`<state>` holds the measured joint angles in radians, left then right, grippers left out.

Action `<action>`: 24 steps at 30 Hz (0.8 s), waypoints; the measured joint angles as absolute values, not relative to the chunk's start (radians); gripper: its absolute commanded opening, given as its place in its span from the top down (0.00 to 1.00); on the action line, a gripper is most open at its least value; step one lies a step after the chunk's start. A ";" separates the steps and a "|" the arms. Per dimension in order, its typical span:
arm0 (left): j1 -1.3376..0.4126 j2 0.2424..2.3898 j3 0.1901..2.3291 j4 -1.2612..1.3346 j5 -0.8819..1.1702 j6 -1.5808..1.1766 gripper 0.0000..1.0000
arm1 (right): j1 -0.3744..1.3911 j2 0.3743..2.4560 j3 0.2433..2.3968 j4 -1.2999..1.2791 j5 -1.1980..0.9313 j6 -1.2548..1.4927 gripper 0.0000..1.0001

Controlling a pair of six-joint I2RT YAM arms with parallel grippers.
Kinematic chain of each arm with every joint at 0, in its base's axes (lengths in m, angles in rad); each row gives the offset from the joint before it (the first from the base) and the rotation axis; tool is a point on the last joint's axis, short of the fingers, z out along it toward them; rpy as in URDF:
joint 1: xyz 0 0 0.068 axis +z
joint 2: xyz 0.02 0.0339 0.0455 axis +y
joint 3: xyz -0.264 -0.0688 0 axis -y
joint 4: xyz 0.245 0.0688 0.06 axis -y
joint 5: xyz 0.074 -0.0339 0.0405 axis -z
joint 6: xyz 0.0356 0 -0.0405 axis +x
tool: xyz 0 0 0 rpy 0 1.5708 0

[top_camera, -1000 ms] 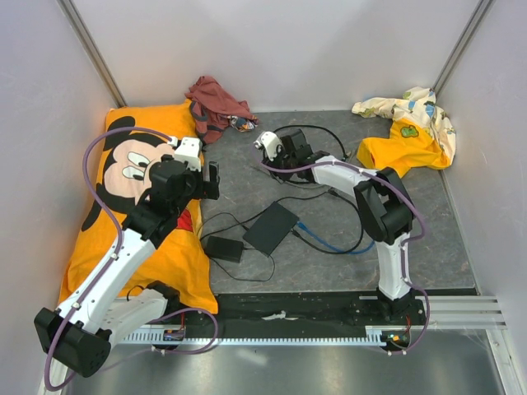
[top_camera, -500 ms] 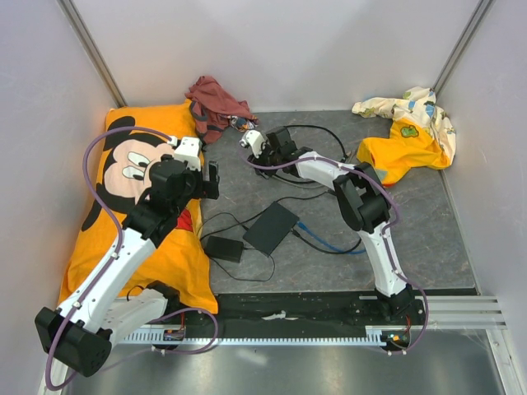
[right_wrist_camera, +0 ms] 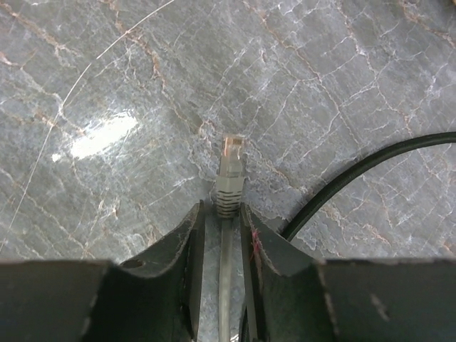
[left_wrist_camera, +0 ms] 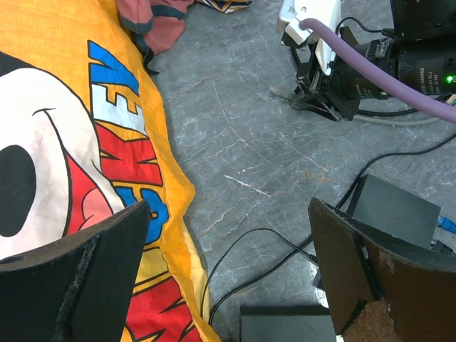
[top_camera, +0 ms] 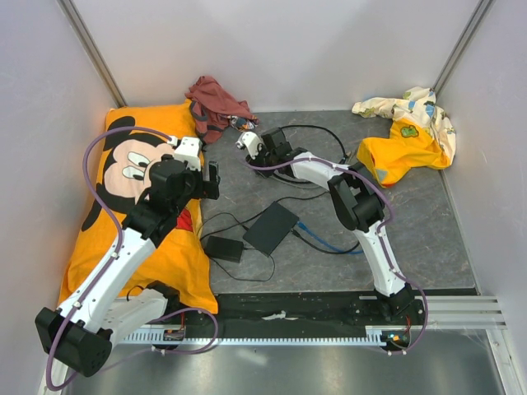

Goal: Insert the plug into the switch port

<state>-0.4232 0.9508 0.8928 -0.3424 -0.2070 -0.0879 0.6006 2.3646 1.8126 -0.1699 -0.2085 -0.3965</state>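
The plug [right_wrist_camera: 230, 174], a clear network connector with a grey boot on a grey cord, lies on the stone-grey mat. My right gripper [right_wrist_camera: 222, 210] straddles it at the far middle of the table [top_camera: 257, 148]. Its jaws are narrow, with the right finger against the boot and a small gap on the left. The flat black switch box [top_camera: 270, 228] lies mid-table, also seen in the left wrist view [left_wrist_camera: 395, 210]; its port does not show. My left gripper [left_wrist_camera: 228, 206] hangs wide open over the pillow's edge [top_camera: 210, 181], holding nothing.
A black adapter brick [top_camera: 222, 248] with its thin cord lies left of the switch. A blue cable [top_camera: 317, 239] and black cords run to its right. An orange cartoon pillow [top_camera: 123, 189] covers the left side. Crumpled cloths lie at the back [top_camera: 216, 103] and back right [top_camera: 408, 132].
My right arm has reached further left along the back of the mat, and its jaws have narrowed around the plug. The left arm has not moved.
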 measured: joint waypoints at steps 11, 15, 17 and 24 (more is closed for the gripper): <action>-0.420 0.950 0.893 -0.342 -0.185 -0.088 0.01 | 0.618 2.364 1.813 -0.165 -0.160 -0.395 1.00; -0.420 0.942 0.892 -0.341 -0.149 -0.090 0.01 | 0.616 2.300 1.730 -0.173 -0.191 -0.362 1.00; -0.418 0.925 0.884 -0.332 -0.122 -0.099 0.01 | 0.610 2.246 1.684 -0.194 -0.216 -0.337 1.00; -0.414 0.786 0.790 -0.199 0.023 -0.149 0.01 | 0.574 1.946 1.560 -0.202 -0.324 -0.213 1.00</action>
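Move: The clear plug on the end of the grey cable lies between the right hand's parted fingers, its middle only about 1 cm ahead and 1 cm to the left, a touch lower. From that hand the large black box is some 18 cm back and 6 cm right, and the striped cloth some 13 cm ahead and 4 cm left. From the left hand, the plug is about 18 cm ahead, 6 cm right and 21 cm down. The right fingers shut on the grey cable just behind the clear plug and pinch it, then carry it off the table, first drawing back level, then rising fast, about 12 cm up and 6 cm back with a slight drift right, fingertips tilting up. The open, empty left hand starts late, easing up, right and back some 3 cm each while turning clockwise. ##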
